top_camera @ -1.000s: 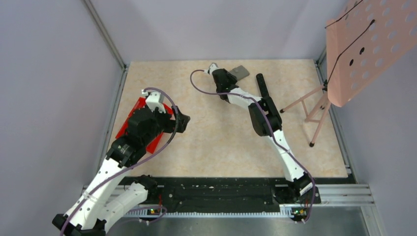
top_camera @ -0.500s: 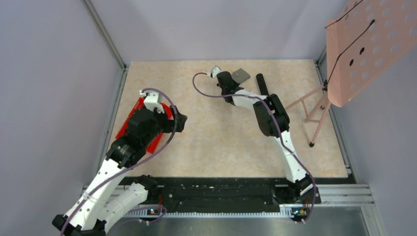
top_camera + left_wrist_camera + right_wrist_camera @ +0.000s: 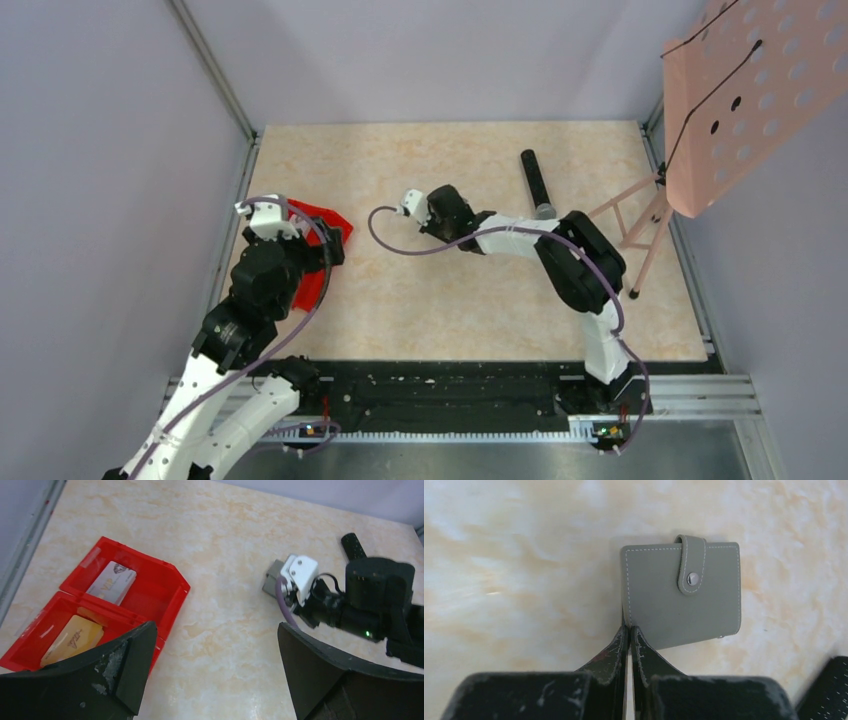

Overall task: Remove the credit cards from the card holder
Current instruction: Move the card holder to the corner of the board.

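Observation:
The card holder [image 3: 684, 597], grey with a snap strap fastened, lies closed on the marble tabletop. My right gripper [image 3: 629, 627] is shut, its tips pinched on the holder's near left edge. From above, the right gripper [image 3: 443, 212] stands mid-table and covers the holder. The left wrist view shows a grey corner of the card holder [image 3: 271, 577] beside the right wrist. A silver credit card [image 3: 111, 582] and a tan one [image 3: 72, 639] lie in the red bin [image 3: 165, 587]. My left gripper [image 3: 215, 665] is open and empty, over the bin.
A black microphone [image 3: 535, 178] lies at the far right of the table. A pink music stand [image 3: 740, 100] on tripod legs [image 3: 640, 215] occupies the right edge. The red bin [image 3: 318, 215] sits at the left, partly under my left arm.
My right gripper shut on the card holder and brought it from the far edge to mid-table. The left arm drew back to the left, over the bin.

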Controlling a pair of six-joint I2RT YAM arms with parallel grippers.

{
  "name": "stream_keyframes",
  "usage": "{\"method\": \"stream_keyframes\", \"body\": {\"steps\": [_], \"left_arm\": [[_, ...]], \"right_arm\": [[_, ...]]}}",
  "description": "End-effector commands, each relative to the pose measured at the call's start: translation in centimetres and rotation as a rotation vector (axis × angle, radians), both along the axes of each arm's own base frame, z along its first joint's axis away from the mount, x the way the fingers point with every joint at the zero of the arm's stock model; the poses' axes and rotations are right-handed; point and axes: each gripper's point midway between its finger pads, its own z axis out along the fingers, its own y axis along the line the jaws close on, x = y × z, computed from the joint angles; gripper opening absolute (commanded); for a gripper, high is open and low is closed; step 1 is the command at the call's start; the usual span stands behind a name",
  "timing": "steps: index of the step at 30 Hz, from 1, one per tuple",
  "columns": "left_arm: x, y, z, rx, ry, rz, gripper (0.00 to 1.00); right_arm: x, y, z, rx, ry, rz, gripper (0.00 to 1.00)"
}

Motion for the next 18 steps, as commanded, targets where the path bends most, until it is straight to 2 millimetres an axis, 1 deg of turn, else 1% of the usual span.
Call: {"method": "stream_keyframes", "body": {"steps": [1, 4, 6, 14, 18], "left_arm": [[-0.3, 2.5, 2.5, -0.026, -0.079, 0.128, 0.96], [-0.4, 3.5, 2.6, -0.018, -0.087, 0.175, 0.97], [-0.5, 3.9, 2.6, -0.017, -0.091, 0.201, 0.97], [-0.5, 5.1, 2.6, -0.003, -0.108, 0.262, 0.97], [-0.7, 5.1, 2.5, -0.017, -0.122, 0.260, 0.97]], "right_arm": [[-7.3, 1.6, -1.3, 0.004, 0.188, 0.104, 0.00], [-11.0, 1.8, -1.4, 0.017, 0.246, 0.136, 0.00], [-13.4, 2.0, -1.1, 0.029, 0.291, 0.160, 0.00], [-22.0, 0.6, -2.4, -0.072, 0.510, 0.212, 0.00], [-25.4, -0.9, -2.7, -0.076, 0.568, 0.216, 0.00]]}}
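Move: At its left edge the right hand's shut fingers already hold the card holder, whose middle lies about 5 cm ahead and 2 cm right of them. The board's near edge is some 30 cm straight back. The microphone sits about 10 cm ahead and 22 cm right of this hand, the red bins 7 cm back and 34 cm left. From the left hand, the card holder is roughly 24 cm ahead, 22 cm right and 25 cm below. Drawing the pinched card holder back towards the board's near edge, the right hand travels some 19 cm, drifting slightly left at first and staying low. Its fingers keep their hold while the wrist tips about 20 degrees steeper downward and turns a little counter-clockwise. The empty left hand, still wide open, swings about 5 cm left, turning counter-clockwise. ##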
